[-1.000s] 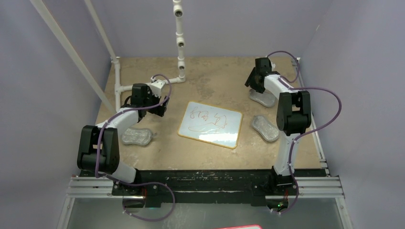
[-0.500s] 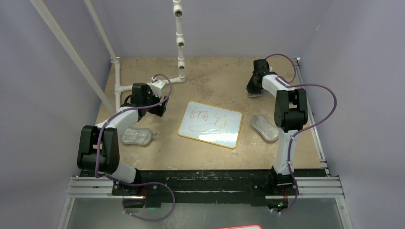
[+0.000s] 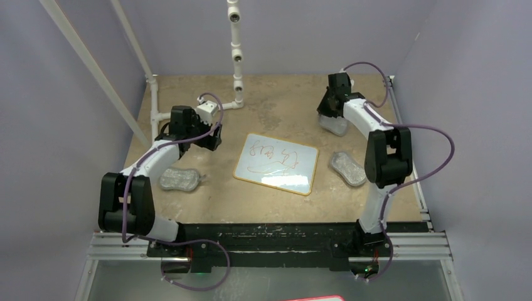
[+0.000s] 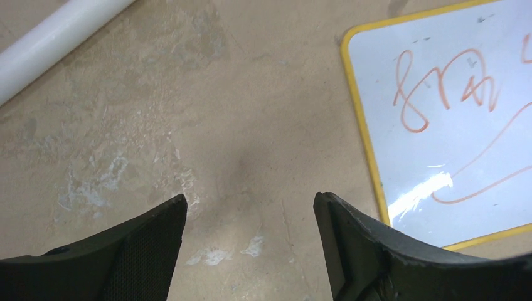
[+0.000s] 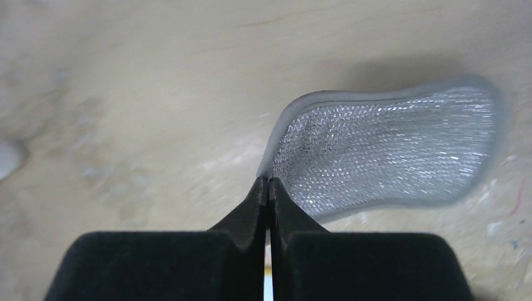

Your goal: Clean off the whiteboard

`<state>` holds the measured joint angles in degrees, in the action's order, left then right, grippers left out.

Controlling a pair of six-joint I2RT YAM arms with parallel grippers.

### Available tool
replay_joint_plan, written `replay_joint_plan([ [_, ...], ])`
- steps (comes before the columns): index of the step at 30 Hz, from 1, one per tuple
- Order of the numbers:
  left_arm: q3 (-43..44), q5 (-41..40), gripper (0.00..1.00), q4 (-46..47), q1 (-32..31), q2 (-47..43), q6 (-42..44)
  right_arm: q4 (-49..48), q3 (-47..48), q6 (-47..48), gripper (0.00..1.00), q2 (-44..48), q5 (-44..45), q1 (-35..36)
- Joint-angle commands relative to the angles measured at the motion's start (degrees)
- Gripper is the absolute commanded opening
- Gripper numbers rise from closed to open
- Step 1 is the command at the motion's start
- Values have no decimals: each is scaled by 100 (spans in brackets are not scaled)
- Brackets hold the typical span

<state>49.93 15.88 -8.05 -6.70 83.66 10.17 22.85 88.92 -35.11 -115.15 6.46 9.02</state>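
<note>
The whiteboard [image 3: 276,163] lies flat mid-table, yellow-rimmed, with red scribbles. Its left part shows in the left wrist view [image 4: 452,125]. My left gripper [image 3: 210,139] is open and empty, hovering over bare table just left of the board's far left corner [image 4: 251,204]. My right gripper [image 3: 327,116] is at the far right, shut on the edge of a grey cloth pad [image 5: 389,150]. The pad [image 3: 334,125] hangs out from the fingertips [image 5: 268,182], with its shadow on the table below.
A second grey pad [image 3: 349,168] lies right of the board. A third [image 3: 179,179] lies near the left arm. A white pipe frame [image 3: 237,56] stands at the back, and one pipe [image 4: 56,41] runs along the table at far left.
My right gripper came down on the far right pad, shut on its edge and pulled it a little to the left. My left gripper shifted slightly away from me.
</note>
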Motion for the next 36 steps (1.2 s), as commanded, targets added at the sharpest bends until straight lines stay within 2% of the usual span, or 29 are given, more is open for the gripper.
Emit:
replay_joint_plan([
  [1, 547, 536, 78, -155, -66, -425, -313, -293, -243, -297, 0, 1117, -174, 537],
  [2, 632, 642, 80, -221, -60, -488, -376, -370, -349, -407, 0, 1282, -210, 671],
  [4, 785, 869, 96, -301, -61, -662, -496, -638, -641, -771, 0, 1634, -559, 880],
  [5, 846, 989, 99, -328, -66, -744, -533, -863, -903, -1019, 0, 1809, -759, 980],
  [10, 855, 1769, 99, -127, -104, -1204, -656, -1675, -1183, -2054, 0, 2260, -1351, 1706],
  [19, 627, 2422, 99, -129, -431, -1792, -315, -2447, -1083, -3195, 0, 2449, -2035, 2862],
  [24, 442, 2363, 99, 117, -517, -1969, -652, -3569, -1634, -3998, 0, 2689, -2270, 3171],
  [28, 376, 2479, 99, 184, -535, -2058, -773, -3582, -1577, -4152, 0, 2736, -2108, 3331],
  [32, 197, 2190, 99, 547, -552, -2096, -972, -3806, -1646, -4397, 0, 2832, -2102, 3435],
  [36, 16, 2458, 99, 696, -552, -2220, -1270, -3759, -1768, -4460, 0, 2942, -1940, 3484],
])
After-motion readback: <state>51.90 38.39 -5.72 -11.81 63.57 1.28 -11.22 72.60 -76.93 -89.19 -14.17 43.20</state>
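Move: The grey eraser pad, already off the table in the right fingers, lies about 45 cm to the left hand's right, 8 cm ahead and 3 cm lower. Its destination, the left gripper, is some 41 cm left of the right hand, 12 cm back, about level. From the right hand the whiteboard's middle lies 18 cm back, 17 cm left, and a spare pad 20 cm back, 10 cm right, both about 7 cm lower. The grey eraser pad is carried, still pinched at its end by the shut right fingers, some 32 cm left, 25 cm up and 20 cm back to the left gripper, the right wrist rolling its left side up about 60 degrees and swinging counter-clockwise. The left hand rises about 16 cm, shifts right and somewhat back to meet it, tilting and turning clockwise as its part-open fingers spread fully. ##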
